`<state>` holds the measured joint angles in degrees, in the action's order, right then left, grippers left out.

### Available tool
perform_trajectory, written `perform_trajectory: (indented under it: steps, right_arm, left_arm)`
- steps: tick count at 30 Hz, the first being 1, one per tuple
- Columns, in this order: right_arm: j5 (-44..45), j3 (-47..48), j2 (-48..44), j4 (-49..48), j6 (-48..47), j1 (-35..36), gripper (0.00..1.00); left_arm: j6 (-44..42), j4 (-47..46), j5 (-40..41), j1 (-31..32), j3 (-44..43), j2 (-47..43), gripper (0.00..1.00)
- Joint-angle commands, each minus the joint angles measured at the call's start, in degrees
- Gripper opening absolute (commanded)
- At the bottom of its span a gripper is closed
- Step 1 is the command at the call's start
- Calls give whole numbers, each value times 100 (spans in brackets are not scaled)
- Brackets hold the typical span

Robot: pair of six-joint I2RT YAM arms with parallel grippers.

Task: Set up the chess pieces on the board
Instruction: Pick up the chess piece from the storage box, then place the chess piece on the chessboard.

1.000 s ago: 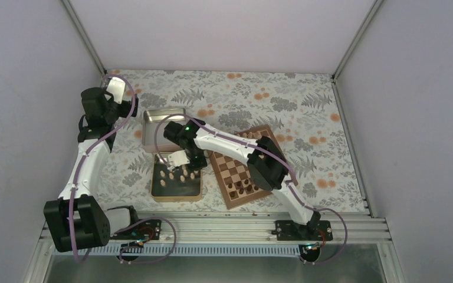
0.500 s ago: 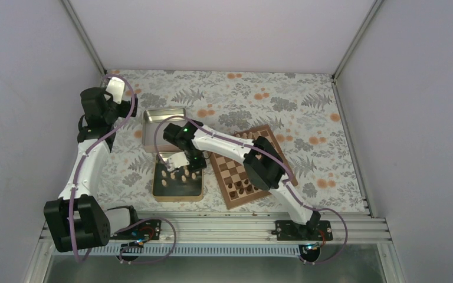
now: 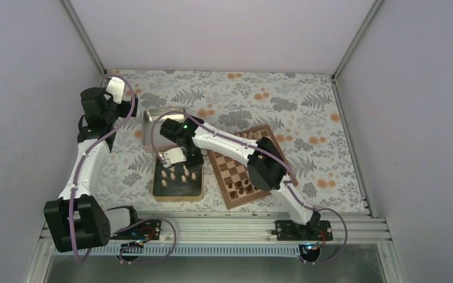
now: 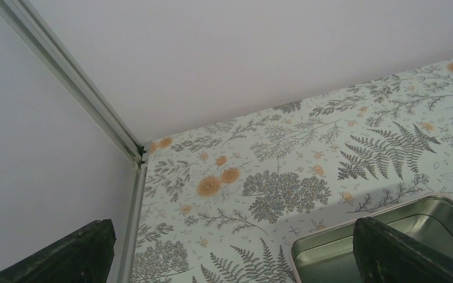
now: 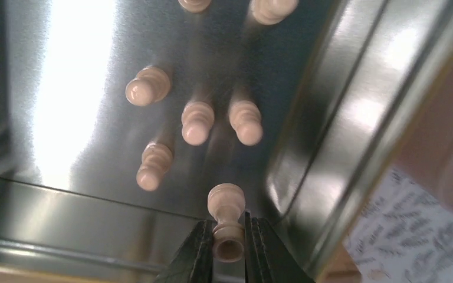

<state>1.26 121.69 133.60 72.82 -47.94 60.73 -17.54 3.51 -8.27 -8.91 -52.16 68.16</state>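
Note:
Several pale beige chess pieces stand in a dark-floored tin left of the board. My right gripper hangs over the far end of this tin. In the right wrist view the right gripper is shut on one pale chess piece, held by its top end, just above the tin floor. Other pale pieces stand beyond it. The left gripper is raised at the far left. In its own view the left gripper is open and holds nothing.
An empty metal tin lies behind the tin of pieces; its corner shows in the left wrist view. A few dark chessmen stand on the board's near rows. The tin's shiny wall rises right of the held piece.
The right gripper's jaws have closed on a pale piece in the tin, and the wrist has shifted slightly toward the far end. The left arm has not moved.

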Motion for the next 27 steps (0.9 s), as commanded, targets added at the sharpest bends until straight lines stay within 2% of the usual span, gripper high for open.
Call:
perform_trajectory:
  steps: [1,7,14,18,21,24,27]
  right_arm:
    - [357,74,-685,92,76,14,7]
    - [633,-268,-1663,88,144,-654,7]
    - [379,-639,-2474,67,-234,-2617,8]
    - [4,-936,-2558,-74,-587,-3841,8]
    - [-219,-1275,-2493,-274,-790,-4476,8]
    - [-401,-1619,-2292,-413,-881,-4860,7]
    - [-433,-2018,-2096,-610,-894,-4950,7]
  left_arm:
    - [5,-88,-122,-44,14,-110,100]
    - [5,-98,-81,-50,13,-125,100]
    - [5,-111,-120,-50,9,-50,100]
    - [5,-96,-136,-50,-4,-23,100]
    - [3,-89,-123,-50,-9,-22,100]
    - [3,-88,-115,-50,-12,-30,100]
    - [5,-81,-116,-50,-18,-6,100]
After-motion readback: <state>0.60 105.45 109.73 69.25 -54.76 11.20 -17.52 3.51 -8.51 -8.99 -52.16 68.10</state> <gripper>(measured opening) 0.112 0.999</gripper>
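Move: The right hand holds the light rook just over the storage box, whose middle lies about 7 cm to its left and 5 cm back. The rook's likely place, the board's far-right corner square, is some 27 cm right, 12 cm forward and 5 cm lower. The last light piece set stands 3 cm left of that square and 1 cm nearer; the board's middle is 22 cm right and 1 cm back. From the idle left hand, the square is about 57 cm right, 5 cm back and 25 cm below. Still pinching the light rook near its top, the right hand climbs clear of the storage box by some 16 cm and swings fast to the right, about 33 cm, and 18 cm forward, out past the board's far-right corner. It turns about 45 degrees clockwise on the way, then sinks some 6 cm late in the swing, with the grip kept shut. ##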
